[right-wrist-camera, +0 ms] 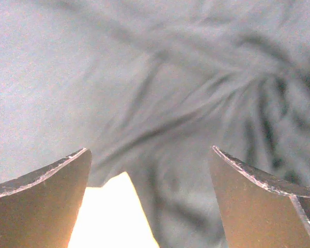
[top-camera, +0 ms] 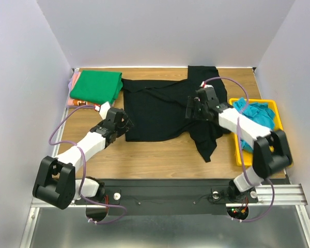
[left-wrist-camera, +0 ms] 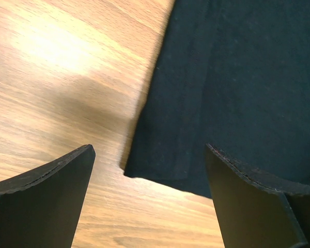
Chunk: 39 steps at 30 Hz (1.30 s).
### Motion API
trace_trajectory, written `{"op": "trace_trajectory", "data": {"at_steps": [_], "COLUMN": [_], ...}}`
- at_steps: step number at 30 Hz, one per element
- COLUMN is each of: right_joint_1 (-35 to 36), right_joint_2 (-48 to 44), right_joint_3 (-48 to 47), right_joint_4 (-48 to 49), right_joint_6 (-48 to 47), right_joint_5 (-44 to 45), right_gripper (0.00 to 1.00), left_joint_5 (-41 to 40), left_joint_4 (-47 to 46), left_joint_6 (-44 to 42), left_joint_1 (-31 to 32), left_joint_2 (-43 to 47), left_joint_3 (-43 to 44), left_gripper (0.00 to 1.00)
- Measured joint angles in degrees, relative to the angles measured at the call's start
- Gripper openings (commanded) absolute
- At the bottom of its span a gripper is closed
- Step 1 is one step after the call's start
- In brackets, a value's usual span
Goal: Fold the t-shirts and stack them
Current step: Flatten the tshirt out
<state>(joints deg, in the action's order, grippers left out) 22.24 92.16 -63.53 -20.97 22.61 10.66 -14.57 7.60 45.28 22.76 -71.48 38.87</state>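
A black t-shirt (top-camera: pixel 160 108) lies spread across the middle of the table, with a loose part trailing toward the front right. My left gripper (top-camera: pixel 125 121) hangs open over its front left corner (left-wrist-camera: pixel 144 173), nothing between the fingers. My right gripper (top-camera: pixel 190 109) is open low over the shirt's wrinkled right side (right-wrist-camera: pixel 165 103). A folded bright green t-shirt (top-camera: pixel 95 86) rests at the back left on an orange-pink one (top-camera: pixel 72 102). A teal-blue t-shirt (top-camera: pixel 256 116) is crumpled in the yellow tray (top-camera: pixel 239 155).
The yellow tray stands at the table's right edge. White walls close in the back and both sides. Bare wood (left-wrist-camera: pixel 57 77) shows left of the black shirt and along the front (top-camera: pixel 155 155).
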Motion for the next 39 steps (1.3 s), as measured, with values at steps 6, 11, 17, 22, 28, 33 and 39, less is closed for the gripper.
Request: {"op": "trace_trajectory", "data": {"at_steps": [6,11,17,22,28,33,39], "right_joint_1": [2.91,3.41,11.45,23.58,35.39,36.65,36.46], "right_joint_2": [-14.32,-11.52,-9.60,-9.84,-10.12,-11.69,-26.88], "right_joint_3": [11.04,15.98,16.76,18.40,18.53,18.91,22.25], "right_joint_4": [0.46,-0.48,-0.87,-0.59,-2.01,-3.61,-6.12], "right_joint_6": [3.67,5.20,8.09,13.31,17.59,20.33,26.36], "right_joint_5": [-3.58,-3.93,-3.93,-2.86,-1.27,1.66,8.26], "right_gripper": [1.00,1.00,1.00,1.00,1.00,1.00,1.00], "left_joint_5": [1.92,2.62,2.47,2.03,1.73,1.64,1.55], "left_joint_4": [0.00,0.83,2.19,3.32,4.00,4.76,5.03], "left_joint_6": [1.09,1.84,2.54,3.10,3.32,3.30,3.23], "left_joint_1": [0.02,0.02,0.02,0.02,0.02,0.02,0.70], "left_joint_2": [3.74,6.19,8.85,10.47,10.64,10.62,9.68], "left_joint_3": [-2.67,-4.92,-5.64,-5.66,-6.43,-6.51,-6.43], "left_gripper": [0.98,0.99,0.98,0.98,0.98,0.99,0.99]}}
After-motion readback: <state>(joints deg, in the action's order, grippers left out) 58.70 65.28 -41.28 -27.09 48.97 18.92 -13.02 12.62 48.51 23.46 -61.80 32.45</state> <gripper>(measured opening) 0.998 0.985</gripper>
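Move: The black t-shirt's loose flap, folded out towards the table's near edge, has its middle some 14 cm back of the right hand, about 1 cm to its right and 8 cm below. The notch where that flap meets the near hem lies about 5 cm back and 6 cm left of this hand; the yellow bin is roughly 28 cm to its right and 6 cm back. From the left hand the flap is about 40 cm right and 4 cm back, also some 8 cm down. Empty and open, the right hand bobs up a little while drawing back, sinks low over the root of the flap, and sweeps back and left across the flap towards the table's near edge, turning some 20 degrees counter-clockwise, before lifting about 5 cm, roughly 20 cm back and 10 cm left of where it began. The left hand, also wide open, eases back about 4 cm beside the shirt's near left corner without gripping the cloth. ##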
